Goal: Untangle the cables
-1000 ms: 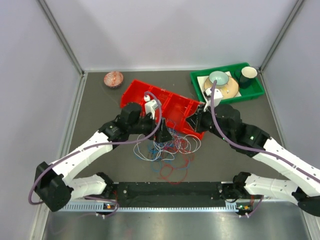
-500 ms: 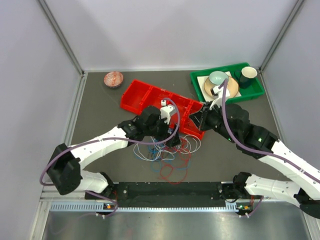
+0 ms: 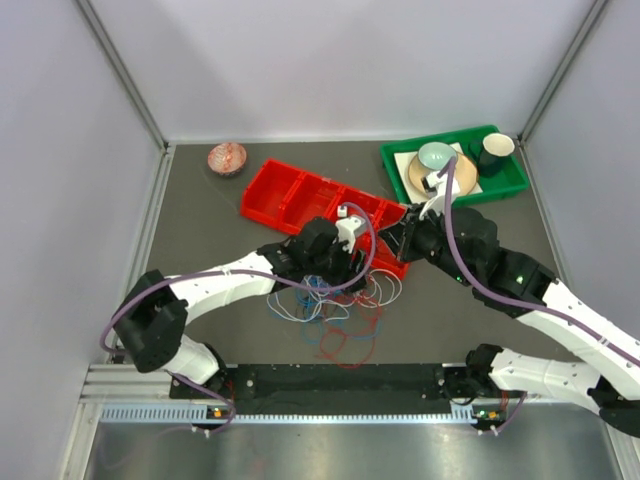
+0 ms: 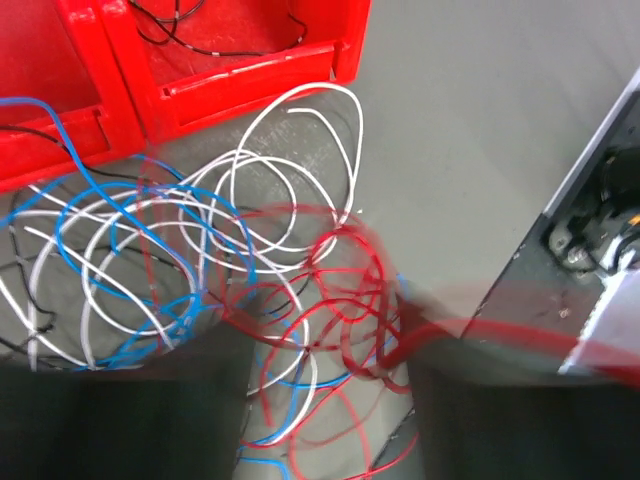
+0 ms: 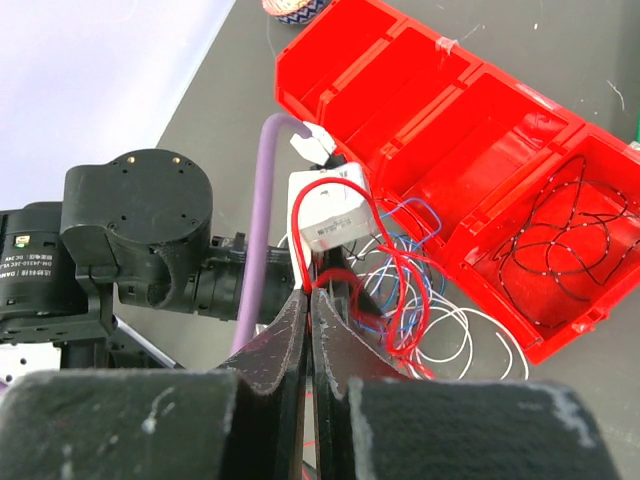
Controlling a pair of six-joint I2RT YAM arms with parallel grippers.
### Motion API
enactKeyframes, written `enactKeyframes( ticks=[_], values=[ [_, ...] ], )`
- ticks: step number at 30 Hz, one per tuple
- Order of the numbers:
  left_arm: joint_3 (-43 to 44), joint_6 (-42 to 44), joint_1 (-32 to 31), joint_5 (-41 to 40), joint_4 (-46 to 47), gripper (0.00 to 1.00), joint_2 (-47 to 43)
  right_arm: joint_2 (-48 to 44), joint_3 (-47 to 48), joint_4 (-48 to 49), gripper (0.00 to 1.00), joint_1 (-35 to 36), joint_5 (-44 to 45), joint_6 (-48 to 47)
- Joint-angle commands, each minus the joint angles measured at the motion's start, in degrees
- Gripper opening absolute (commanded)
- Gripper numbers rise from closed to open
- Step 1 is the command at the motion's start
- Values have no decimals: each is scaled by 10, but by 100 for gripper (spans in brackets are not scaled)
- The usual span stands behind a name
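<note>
The cables (image 3: pixel 338 300) lie in a tangle of red, white and blue loops on the grey table, just in front of the red tray (image 3: pixel 290 195). A few black cables (image 5: pixel 560 240) lie in the tray's end compartment. My left gripper (image 4: pixel 320 375) hangs low over the pile. Its jaws stand apart, with red and blue loops (image 4: pixel 330 300) between and under them. My right gripper (image 5: pixel 311 292) is shut on a red cable (image 5: pixel 300 230) that rises from its tips and loops past the left wrist (image 5: pixel 330 210). In the top view the two grippers almost meet at the tray's right end.
A green tray (image 3: pixel 505 185) at the back right holds a plate, a teal bowl (image 3: pixel 437 155) and a dark cup (image 3: pixel 494 150). A patterned bowl (image 3: pixel 227 158) sits at the back left. A black rail (image 3: pixel 340 380) runs along the near edge. Walls close in both sides.
My left arm has swung right across the cable pile toward the right gripper, and its jaws have narrowed. The right gripper has stayed shut on the red cable and has barely moved.
</note>
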Motion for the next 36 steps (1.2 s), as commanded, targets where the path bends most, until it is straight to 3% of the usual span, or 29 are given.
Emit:
enactKeyframes(
  ticks=[1, 2, 4, 5, 8, 14, 19, 27, 36],
  values=[
    [20, -7, -1, -23, 48, 21, -11, -10, 27, 13, 0, -5, 8, 7],
    [21, -8, -1, -31, 48, 5, -17, -10, 27, 13, 0, -6, 12, 7],
    [32, -20, 1, -62, 18, 0, -22, -9, 27, 10, 4, -7, 15, 7],
    [42, -20, 5, -62, 10, 0, -32, -7, 28, 8, 38, -7, 21, 5],
    [56, -23, 21, -52, -18, 0, -75, -6, 37, -12, 97, -21, 32, 5],
    [111, -38, 87, -27, -100, 0, -179, -57, 9, -37, 99, -86, 44, 10],
    [165, -33, 117, -26, -155, 0, -228, -60, -43, -38, 99, -132, -14, 36],
    [287, -24, 122, -113, -209, 0, -266, 26, -158, 58, 99, -125, -171, 87],
    [387, -25, 122, -222, -216, 0, -270, 96, -209, 163, 99, -65, -160, 108]
  ],
)
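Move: The red cable hangs from the right hand's shut fingers and runs practically between the left hand's closing pads, a centimetre to their right. That pinch place is about 20 cm below the right hand and 4 cm to its left. From the left hand, the white-and-blue tangle lies some 12 cm below, 3 cm ahead and 6 cm left, and the red bin's nearest compartment some 13 cm ahead and 8 cm right. The red cable passes across: the left fingers finish closing on it, then the right fingers open wide and let go. The left hand lifts it about 35 cm, drifting 14 cm left, away from the tangle, its wrist levelling and swinging counter-clockwise. The right hand first shifts about 7 cm right, clearing away, then comes back left and sinks some 18 cm towards the tangle's right edge, tipping down and staying open. ##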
